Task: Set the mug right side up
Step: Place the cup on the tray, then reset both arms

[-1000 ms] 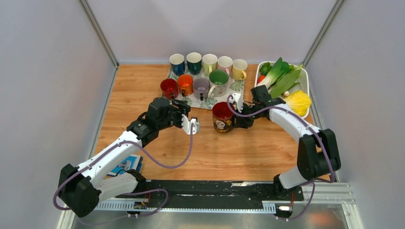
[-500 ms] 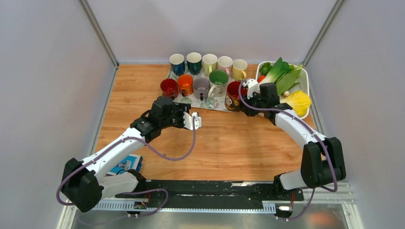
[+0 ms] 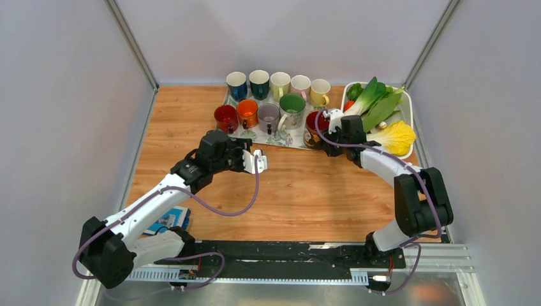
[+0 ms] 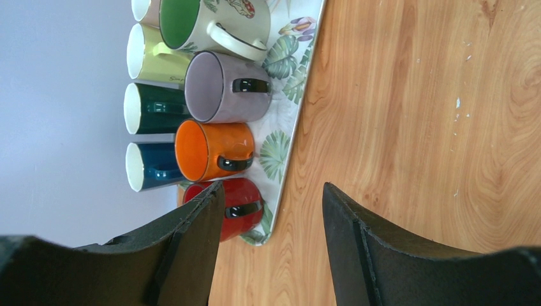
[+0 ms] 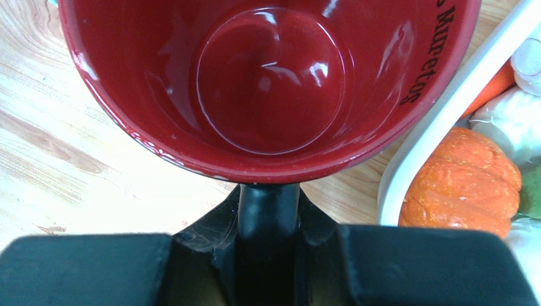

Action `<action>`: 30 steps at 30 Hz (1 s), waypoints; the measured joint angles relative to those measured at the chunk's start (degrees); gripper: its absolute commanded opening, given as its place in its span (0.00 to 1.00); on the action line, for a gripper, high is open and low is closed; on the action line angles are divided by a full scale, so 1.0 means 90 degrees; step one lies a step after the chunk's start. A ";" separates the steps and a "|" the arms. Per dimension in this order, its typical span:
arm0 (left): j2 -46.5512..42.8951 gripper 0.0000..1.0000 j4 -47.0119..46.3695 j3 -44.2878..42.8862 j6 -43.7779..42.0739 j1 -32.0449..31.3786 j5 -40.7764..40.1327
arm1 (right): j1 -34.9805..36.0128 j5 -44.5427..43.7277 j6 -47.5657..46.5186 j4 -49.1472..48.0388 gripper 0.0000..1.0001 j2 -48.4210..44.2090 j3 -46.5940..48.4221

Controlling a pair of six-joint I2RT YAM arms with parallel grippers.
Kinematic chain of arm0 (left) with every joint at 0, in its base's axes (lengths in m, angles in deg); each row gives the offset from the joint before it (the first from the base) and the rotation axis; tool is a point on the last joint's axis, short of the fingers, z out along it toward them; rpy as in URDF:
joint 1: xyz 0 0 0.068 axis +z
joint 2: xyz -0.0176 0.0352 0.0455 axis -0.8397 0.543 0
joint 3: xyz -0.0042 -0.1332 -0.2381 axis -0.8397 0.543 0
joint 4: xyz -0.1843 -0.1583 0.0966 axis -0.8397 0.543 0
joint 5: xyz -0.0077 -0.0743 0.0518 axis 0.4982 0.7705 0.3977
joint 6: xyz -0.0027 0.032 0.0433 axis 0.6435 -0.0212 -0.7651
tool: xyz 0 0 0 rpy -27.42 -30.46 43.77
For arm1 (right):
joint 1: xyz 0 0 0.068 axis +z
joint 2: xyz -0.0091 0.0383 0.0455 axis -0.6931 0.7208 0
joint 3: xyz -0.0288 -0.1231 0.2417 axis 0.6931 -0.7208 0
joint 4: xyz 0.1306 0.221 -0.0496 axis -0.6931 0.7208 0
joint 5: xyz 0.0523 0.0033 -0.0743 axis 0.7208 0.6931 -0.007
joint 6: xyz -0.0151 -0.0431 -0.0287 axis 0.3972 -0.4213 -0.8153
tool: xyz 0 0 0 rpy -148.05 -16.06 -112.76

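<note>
The dark red mug [image 3: 312, 127] with a black handle [image 5: 268, 207] stands mouth up at the right front corner of the leaf-print tray [image 3: 317, 112]. My right gripper [image 3: 327, 131] is shut on that handle. In the right wrist view the mug's [image 5: 271, 83] glossy empty inside faces the camera, and the right gripper [image 5: 268, 213] clamps the handle from both sides. I cannot tell whether the mug rests on the tray or hangs just above it. My left gripper [image 3: 258, 161] is open over bare wood in front of the tray's left end, its fingers [image 4: 191, 248] empty.
Several upright mugs [image 3: 268, 116] fill the tray [image 4: 290, 76], among them a red mug [image 4: 245, 207] and an orange mug [image 4: 214, 150]. A white bin [image 3: 409, 112] of vegetables sits right of the mug, its rim [image 5: 440, 121] close by, with a small pumpkin [image 5: 472, 185]. A blue booklet [image 3: 170, 219] lies near left.
My right gripper has carried the mug from the wood in front of the tray back and right to the tray's right end. The left arm has barely shifted.
</note>
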 measured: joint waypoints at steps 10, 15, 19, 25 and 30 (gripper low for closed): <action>-0.0005 0.66 -0.0005 0.0036 0.0044 0.0041 0.0002 | 0.0180 0.0017 -0.0078 -0.0452 0.00 0.0316 -0.0046; -0.0044 0.66 -0.0017 0.0087 0.0073 0.0046 0.0002 | 0.0221 -0.0090 0.0024 -0.0777 0.00 0.0631 0.0036; -0.0124 0.66 -0.0005 0.0109 0.0095 0.0083 0.0005 | 0.0262 -0.0204 0.0112 -0.0899 0.04 0.0930 0.0168; -0.0197 0.66 0.0002 0.0109 0.0092 0.0136 0.0005 | 0.0364 -0.0396 0.0163 -0.1124 0.54 0.0979 0.0185; -0.0202 0.66 0.0041 0.0109 0.0095 0.0153 0.0005 | 0.0372 -0.0461 0.0172 -0.1200 0.75 0.0801 0.0185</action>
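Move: The right hand holds the red-lined mug by its handle, the mug's middle about 4 cm ahead and 4 cm to the left. Its free spot at the tray's front right corner lies some 7 cm ahead, 6 cm left and 7 cm below. The green-lined mug stands roughly 12 cm ahead and 11 cm left, the yellow mug 17 cm ahead and 2 cm left, and the vegetable basket 8 cm ahead and 16 cm right. From the left hand that spot is about 12 cm ahead, 17 cm right and 18 cm down. Leftward at first, then forward and down, the right hand carries the red-lined mug roughly 4 cm in all towards the tray's corner spot beside the green-lined mug, sinking some 2.5 cm. At the bottom its fingers open wide and let go of the handle, and the hand eases up by 1 to 2 cm, creeping slightly forward with the opened pads still on either side of the handle. ##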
